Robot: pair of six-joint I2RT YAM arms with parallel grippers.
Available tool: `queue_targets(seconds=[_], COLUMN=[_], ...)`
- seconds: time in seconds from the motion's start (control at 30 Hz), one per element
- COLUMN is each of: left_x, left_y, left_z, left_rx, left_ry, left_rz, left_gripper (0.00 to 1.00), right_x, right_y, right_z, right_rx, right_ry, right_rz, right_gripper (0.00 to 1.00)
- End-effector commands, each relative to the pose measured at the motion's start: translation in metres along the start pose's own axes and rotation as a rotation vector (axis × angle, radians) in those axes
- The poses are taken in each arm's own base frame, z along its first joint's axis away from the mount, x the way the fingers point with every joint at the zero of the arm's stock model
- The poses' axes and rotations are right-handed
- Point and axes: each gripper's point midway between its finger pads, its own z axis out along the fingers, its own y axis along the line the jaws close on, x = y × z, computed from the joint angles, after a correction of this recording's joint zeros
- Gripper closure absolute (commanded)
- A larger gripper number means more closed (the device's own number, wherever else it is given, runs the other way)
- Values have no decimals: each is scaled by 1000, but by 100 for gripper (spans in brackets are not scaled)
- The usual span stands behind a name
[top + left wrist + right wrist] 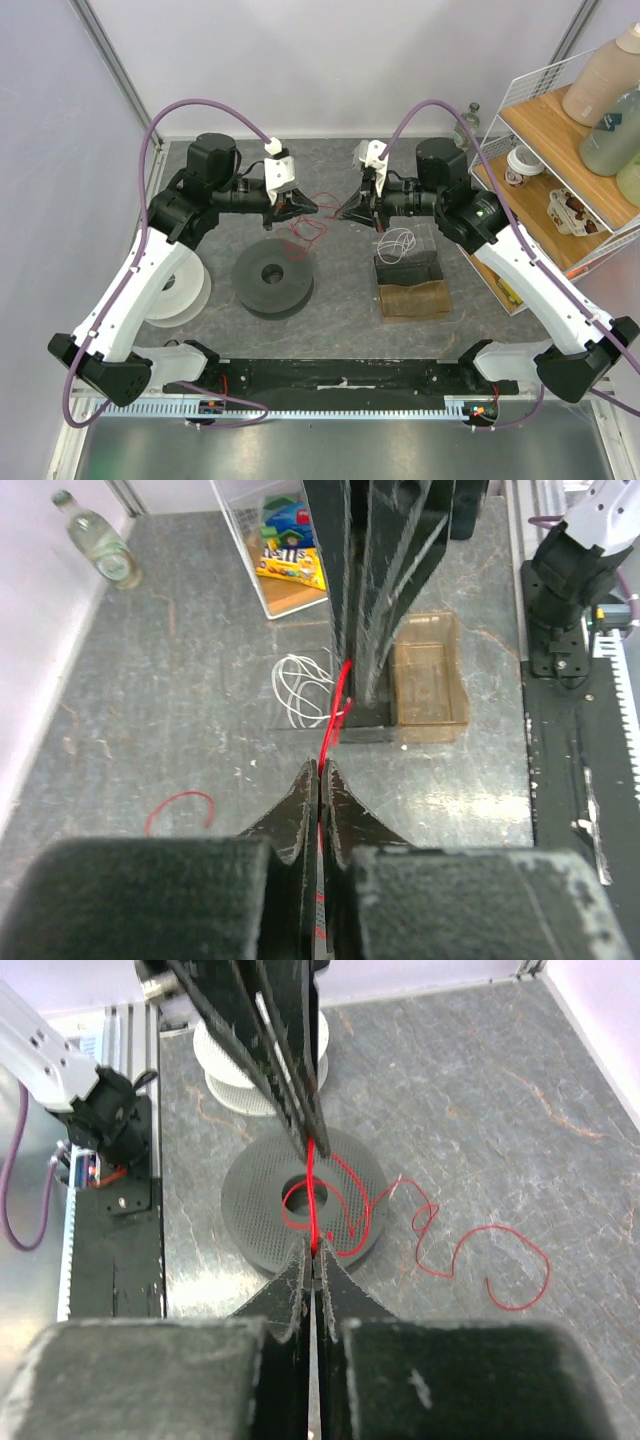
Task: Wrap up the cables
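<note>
The cables are one thin red wire (305, 232), curly and loose. My left gripper (312, 207) and right gripper (345, 212) face each other tip to tip above the table's middle. In the left wrist view the left gripper (321, 770) is shut on the wire (338, 705), which runs straight to the right gripper's fingers (370, 600). The right gripper (314, 1252) is also shut on the wire (312, 1190), which leads to the left gripper's fingers (285, 1080). Loose curls (480, 1250) trail on the table, and some hang over the black spool (250, 1210).
The black spool (272, 279) lies flat near the front, with a white spool (175, 290) to its left. A white cable coil (398, 243) rests on a clear box beside a brown tray (413, 298). A wire shelf (560, 150) with bottles stands at the right.
</note>
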Motion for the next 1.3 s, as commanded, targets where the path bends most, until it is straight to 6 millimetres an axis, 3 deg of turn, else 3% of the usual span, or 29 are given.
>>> queue_targets(seconds=[0.0,0.07,0.23,0.53,0.77,0.9,1.1,1.27], left_x=[0,-4,-7,-6,-2,-11,-25,-27], left_y=[-7,-10,-14,-19,-30,-33,-23,-15], left_z=[4,7,14,6,-29,-39,-28,-9], left_rx=[40,59,90,46,8,-6,40,68], left_ry=[-52,-85,-126,-143,-94,-86,-118,-143], left_rz=[-68,-97,-174,-216,-180,-123,-141,-183], left_gripper=[98,98,98,98,75,61,51,54], right_x=[-53,-68,-84,-78,-53,-45,-50,-55], right_y=[-1,0,2,3,2,7,14,16], right_z=[-12,-14,-10,-9,-21,-23,-21,-19], right_rx=[15,18,-16,-51,-22,-51,-123,-148], right_ry=[-165,-228,-318,-310,-209,-168,-174,-182], right_rz=[4,45,121,167,68,-4,-35,-21], right_gripper=[100,100,100,100,100,100,100,100])
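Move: The red cable is pinched in both my grippers. Its pinch at my right fingertips is about 7 cm to the right of my left hand point, roughly level and some 1 cm back; from my right hand, the left pinch mirrors that, 7 cm to its left and 1 cm ahead. Far below my left hand, about 32 cm, the black spool lies 10 cm left and 2 cm back; the white cable lies 16 cm right, 6 cm ahead and 34 cm down. With the red cable pinched in my right fingers, I lift that hand about 5 cm, tip its fingers up some 15 degrees, then ease slightly right and down. My left hand first dips and nudges right, tipping its fingers up a little, then opens about halfway, lets go of the cable and draws left and back about 4 cm, with a small rise and a turn back right and forward at the end. ##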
